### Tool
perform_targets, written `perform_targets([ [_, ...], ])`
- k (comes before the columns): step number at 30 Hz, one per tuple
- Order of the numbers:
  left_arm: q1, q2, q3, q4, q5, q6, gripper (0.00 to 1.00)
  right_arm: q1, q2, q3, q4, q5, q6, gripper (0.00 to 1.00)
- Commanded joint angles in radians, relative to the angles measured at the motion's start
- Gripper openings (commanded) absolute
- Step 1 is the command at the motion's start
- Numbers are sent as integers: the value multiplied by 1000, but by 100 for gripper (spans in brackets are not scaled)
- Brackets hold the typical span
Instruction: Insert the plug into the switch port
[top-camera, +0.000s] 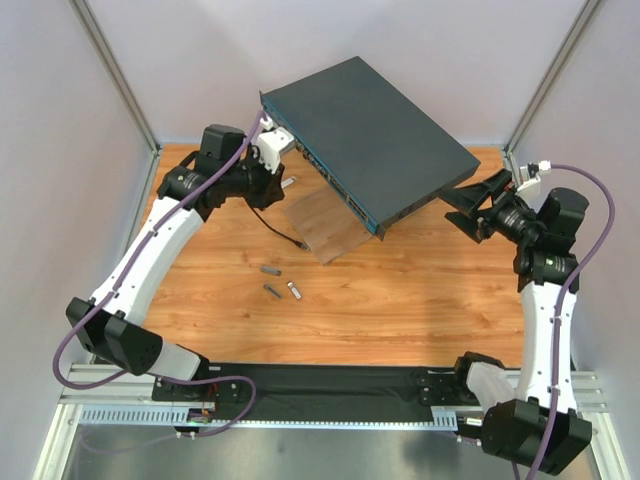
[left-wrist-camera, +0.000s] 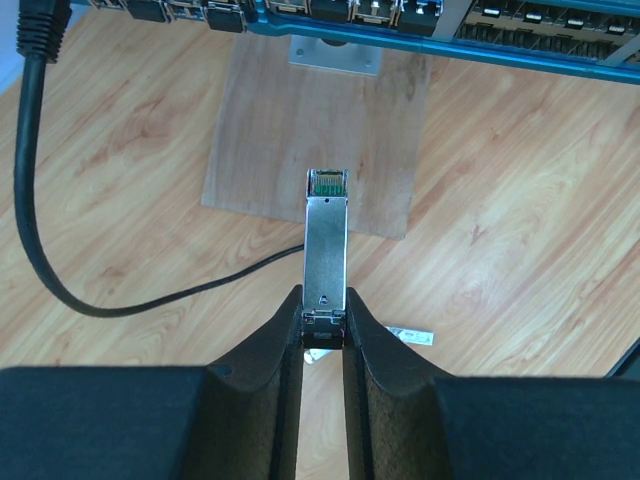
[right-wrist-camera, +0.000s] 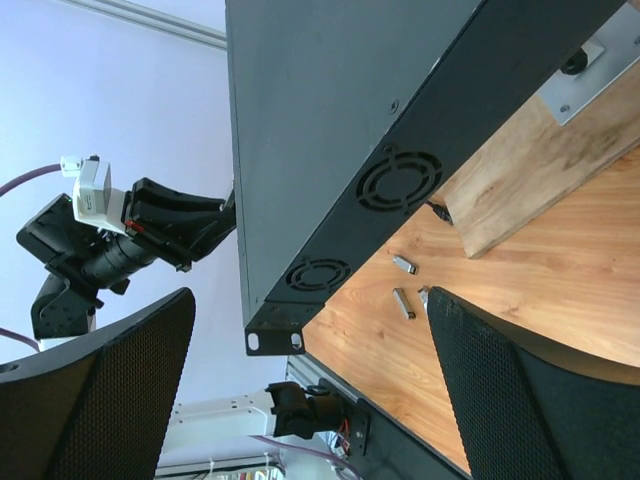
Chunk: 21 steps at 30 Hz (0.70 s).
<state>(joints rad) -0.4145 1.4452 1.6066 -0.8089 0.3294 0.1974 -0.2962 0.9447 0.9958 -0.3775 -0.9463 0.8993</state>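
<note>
The switch is a flat dark grey box propped on a slant, its teal front edge lined with ports. The plug, a slim silver module, juts forward from my left gripper, which is shut on its rear end. Its tip points at the port row, still a gap short of it. From above, my left gripper sits by the switch's left front corner. My right gripper is wide open at the switch's right end, whose vented side and corner bracket lie ahead of its fingers.
A pale wooden board lies under the switch's front. A black cable runs from a left port across the table. Three loose modules lie on the wood-grain table. Frame posts and white walls surround the workspace.
</note>
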Motion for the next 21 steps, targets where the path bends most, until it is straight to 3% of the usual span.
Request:
perform_targets([
  [1, -6, -19, -16, 57, 30, 14, 0, -3, 25, -32, 170, -39, 56, 100],
  [16, -9, 104, 92, 45, 10, 65, 0, 83, 158, -151, 517, 47, 162, 100],
  [21, -10, 107, 84, 92, 22, 40, 0, 98, 169, -184, 555, 73, 182, 97],
])
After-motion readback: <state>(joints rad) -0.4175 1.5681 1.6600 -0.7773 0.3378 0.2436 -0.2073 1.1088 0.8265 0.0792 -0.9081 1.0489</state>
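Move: The plug is in the left fingers, its port about 8 cm ahead, 8 cm right and 6 cm lower. The black cable's seated end is about 14 cm ahead, 2 cm right and 5 cm lower; the wooden board is 9 cm ahead, 12 cm right, some 29 cm down. From the open right hand, the switch's vented end is roughly 8 cm ahead, 4 cm left and 6 cm lower. Open right hand reaches 5 cm forward, 4 down towards the switch's vented end; left carries plug 3 cm forward-down portwards. ##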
